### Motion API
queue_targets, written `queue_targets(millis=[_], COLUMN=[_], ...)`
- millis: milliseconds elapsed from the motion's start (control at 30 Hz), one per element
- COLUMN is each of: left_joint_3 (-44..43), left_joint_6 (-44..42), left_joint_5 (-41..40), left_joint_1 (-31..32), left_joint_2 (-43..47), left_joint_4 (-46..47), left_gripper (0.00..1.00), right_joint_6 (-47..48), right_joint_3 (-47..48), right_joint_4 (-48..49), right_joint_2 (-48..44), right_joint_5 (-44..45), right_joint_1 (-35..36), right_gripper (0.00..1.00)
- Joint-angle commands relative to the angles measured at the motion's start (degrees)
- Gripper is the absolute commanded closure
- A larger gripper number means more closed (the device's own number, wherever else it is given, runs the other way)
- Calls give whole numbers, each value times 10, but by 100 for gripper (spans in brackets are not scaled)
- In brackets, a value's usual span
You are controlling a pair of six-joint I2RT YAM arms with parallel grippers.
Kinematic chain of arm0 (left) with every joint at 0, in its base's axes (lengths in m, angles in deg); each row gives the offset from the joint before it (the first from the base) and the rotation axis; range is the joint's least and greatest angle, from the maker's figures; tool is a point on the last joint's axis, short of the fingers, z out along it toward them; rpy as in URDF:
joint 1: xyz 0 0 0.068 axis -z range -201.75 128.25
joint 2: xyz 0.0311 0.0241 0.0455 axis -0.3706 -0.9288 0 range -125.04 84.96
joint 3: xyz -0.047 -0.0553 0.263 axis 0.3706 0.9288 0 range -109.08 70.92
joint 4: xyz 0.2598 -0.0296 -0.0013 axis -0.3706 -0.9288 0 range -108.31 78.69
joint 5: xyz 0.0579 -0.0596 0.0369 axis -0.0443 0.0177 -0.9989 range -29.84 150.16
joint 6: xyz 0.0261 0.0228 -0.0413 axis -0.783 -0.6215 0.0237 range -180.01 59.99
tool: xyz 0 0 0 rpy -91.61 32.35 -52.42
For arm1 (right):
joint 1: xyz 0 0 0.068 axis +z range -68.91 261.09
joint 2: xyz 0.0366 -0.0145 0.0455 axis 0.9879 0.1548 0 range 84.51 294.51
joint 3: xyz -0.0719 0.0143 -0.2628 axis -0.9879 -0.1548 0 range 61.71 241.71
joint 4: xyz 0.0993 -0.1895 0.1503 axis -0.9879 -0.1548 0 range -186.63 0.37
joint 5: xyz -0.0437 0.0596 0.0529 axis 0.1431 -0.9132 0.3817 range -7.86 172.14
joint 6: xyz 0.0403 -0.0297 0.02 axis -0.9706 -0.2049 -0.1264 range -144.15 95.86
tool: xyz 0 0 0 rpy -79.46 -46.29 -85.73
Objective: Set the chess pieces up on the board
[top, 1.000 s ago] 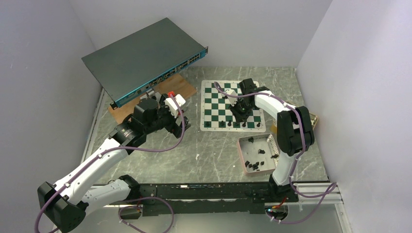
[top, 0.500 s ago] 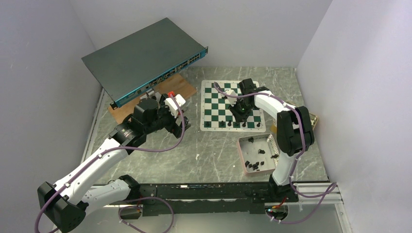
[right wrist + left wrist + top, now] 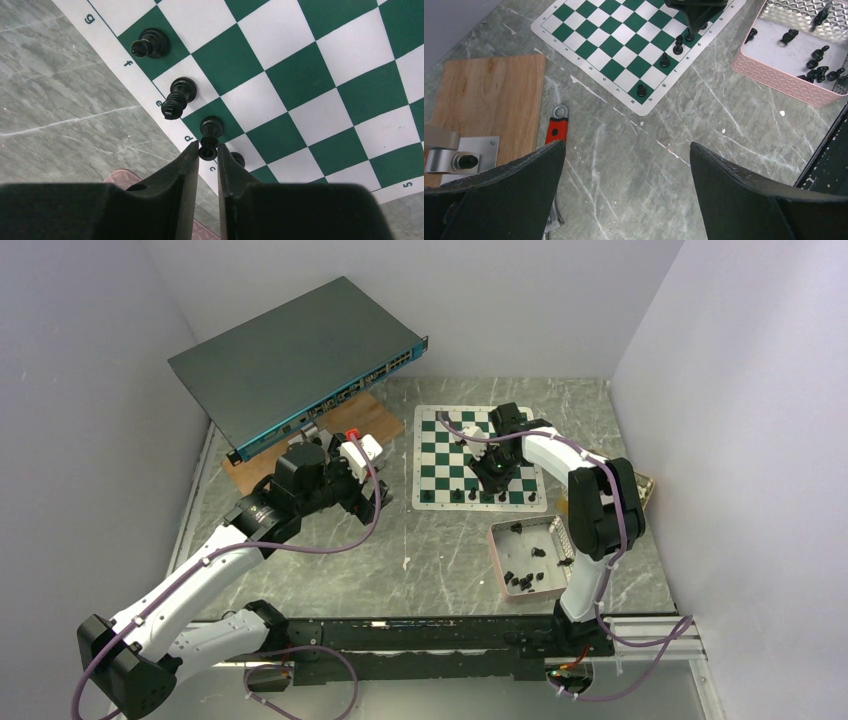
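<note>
The green and white board (image 3: 440, 455) lies at the back middle of the table. Several black chess pieces (image 3: 457, 495) stand along its near row. My right gripper (image 3: 208, 150) hangs over that row, its fingertips (image 3: 192, 150) opening around the head of one upright chess piece (image 3: 211, 126) that stands on the d square. Two more pieces (image 3: 179, 96) stand on e and f, and another (image 3: 238, 159) peeks out behind the right finger. My left gripper (image 3: 626, 150) is open wide over bare table, left of the board (image 3: 624, 35).
A pink-rimmed tray (image 3: 497, 540) with several loose pieces (image 3: 520, 580) sits near the board's right corner. A red-handled wrench (image 3: 556, 132) and a wooden plank (image 3: 489, 95) lie to the left. A tilted network switch (image 3: 300, 360) leans at the back left.
The right gripper has stayed over the board's near row. The left arm has not moved.
</note>
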Motion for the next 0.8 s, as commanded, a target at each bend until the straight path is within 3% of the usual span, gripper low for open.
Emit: queue_targets(millis=[0, 133, 400, 600, 767], left_joint_3=[-9, -9, -7, -4, -5], left_joint_6=[-6, -6, -14, -16, -15], left_joint_5=[15, 14, 16, 13, 4], left_joint_1=[-1, -1, -2, -2, -2], left_joint_2=[5, 5, 6, 13, 16], left_joint_4=[13, 13, 14, 15, 11], left_gripper=[0, 0, 0, 0, 0], right_joint_6=[0, -2, 16, 112, 225], right_joint_3=[13, 15, 21, 0, -76], right_joint_4=[-9, -9, -30, -97, -148], right_joint_2=[7, -2, -62, -161, -290], right_joint_5=[5, 3, -13, -149, -294], right_joint_1=[3, 3, -6, -52, -117], right_gripper=[68, 55, 43, 41, 39])
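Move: The right fingers are round the head of the black queen, which stands on the near row at d, its middle about 2 cm below the hand point. The black king stands about 3 cm to the left of the queen, another piece about 3 cm to its right, both level with it. The pink box lies some 12 cm back and 9 cm right. From the left hand the queen lies roughly 8 cm ahead, 21 cm right and 22 cm down. The right fingers open, freeing the black queen, then the hand rises about 10 cm, tilting some 20 degrees. ##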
